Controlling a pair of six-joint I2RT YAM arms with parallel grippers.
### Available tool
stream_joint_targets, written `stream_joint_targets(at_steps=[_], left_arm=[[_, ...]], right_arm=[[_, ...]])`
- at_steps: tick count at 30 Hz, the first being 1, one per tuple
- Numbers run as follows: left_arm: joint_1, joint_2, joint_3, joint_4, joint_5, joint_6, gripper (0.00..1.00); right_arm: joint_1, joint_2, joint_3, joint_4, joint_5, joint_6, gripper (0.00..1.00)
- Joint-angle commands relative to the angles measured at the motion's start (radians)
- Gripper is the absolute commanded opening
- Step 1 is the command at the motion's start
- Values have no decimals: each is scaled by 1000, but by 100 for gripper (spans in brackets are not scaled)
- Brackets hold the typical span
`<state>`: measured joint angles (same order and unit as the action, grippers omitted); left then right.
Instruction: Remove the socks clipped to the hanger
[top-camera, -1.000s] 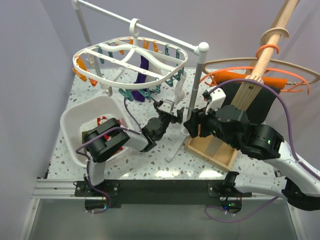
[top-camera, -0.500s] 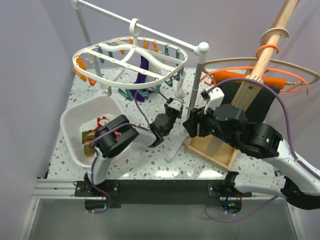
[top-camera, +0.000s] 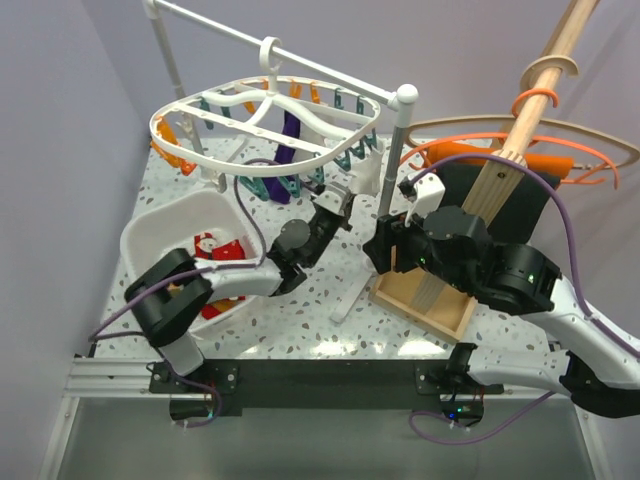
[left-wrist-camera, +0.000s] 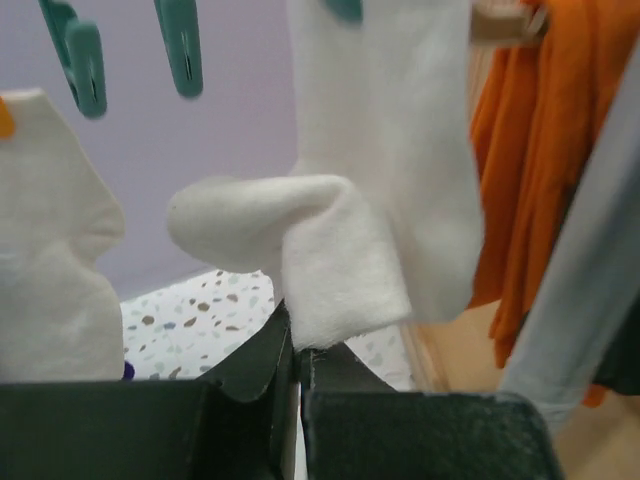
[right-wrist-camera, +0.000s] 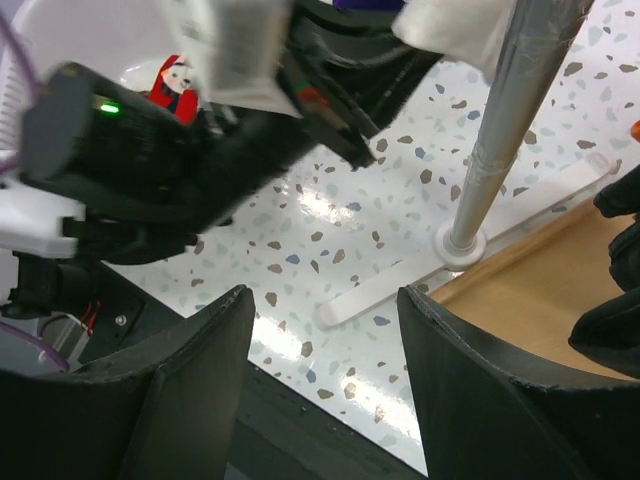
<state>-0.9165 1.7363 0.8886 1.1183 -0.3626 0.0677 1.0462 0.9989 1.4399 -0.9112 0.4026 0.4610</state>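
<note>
The white oval hanger hangs from the rail by its hook, with teal and orange clips around its rim. A dark purple sock hangs under its middle. A white sock hangs from a teal clip at its right end. My left gripper reaches up to it. In the left wrist view the jaws are shut on the folded lower edge of this white sock. A second white piece hangs to the left. My right gripper is open and empty above the table.
A white basin at the left holds red socks. The rack's grey pole stands just right of the white sock. A wooden box, a black cloth and thin orange hangers are at the right.
My left arm has stretched from the basin side up and to the right, and its jaws have closed on the white sock. The hanger has shifted slightly. The right arm has barely moved.
</note>
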Motion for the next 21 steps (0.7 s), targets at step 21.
stream_joint_targets(at_steps=[21], left_arm=[[2,-770,-257,-619,209,-424,0]], right_arm=[[-3,158,122,63,111,-5,63]])
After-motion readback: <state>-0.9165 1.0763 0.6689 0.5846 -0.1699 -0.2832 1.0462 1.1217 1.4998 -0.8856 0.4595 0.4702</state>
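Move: The left gripper already has the white sock's toe pinched; the teal clip holding the sock's cuff is about 5 cm ahead of it, 4 cm to the right and 12 cm above. The grey post stands roughly 3 cm ahead of that gripper and 9 cm right, the other white sock about 13 cm ahead and 8 cm left. From the open right gripper, the same clip lies some 18 cm ahead, 3 cm left and 7 cm up. Keep the left fingers shut on the white sock's toe and draw it back about 11 cm and leftward some 6 cm, away from the grey post, rising about 5 cm early in the pull, while the wrist tips down and swings some 15 degrees clockwise. Late on, start the right gripper forward and left about 3 cm towards the clipped sock, fingers staying open. ##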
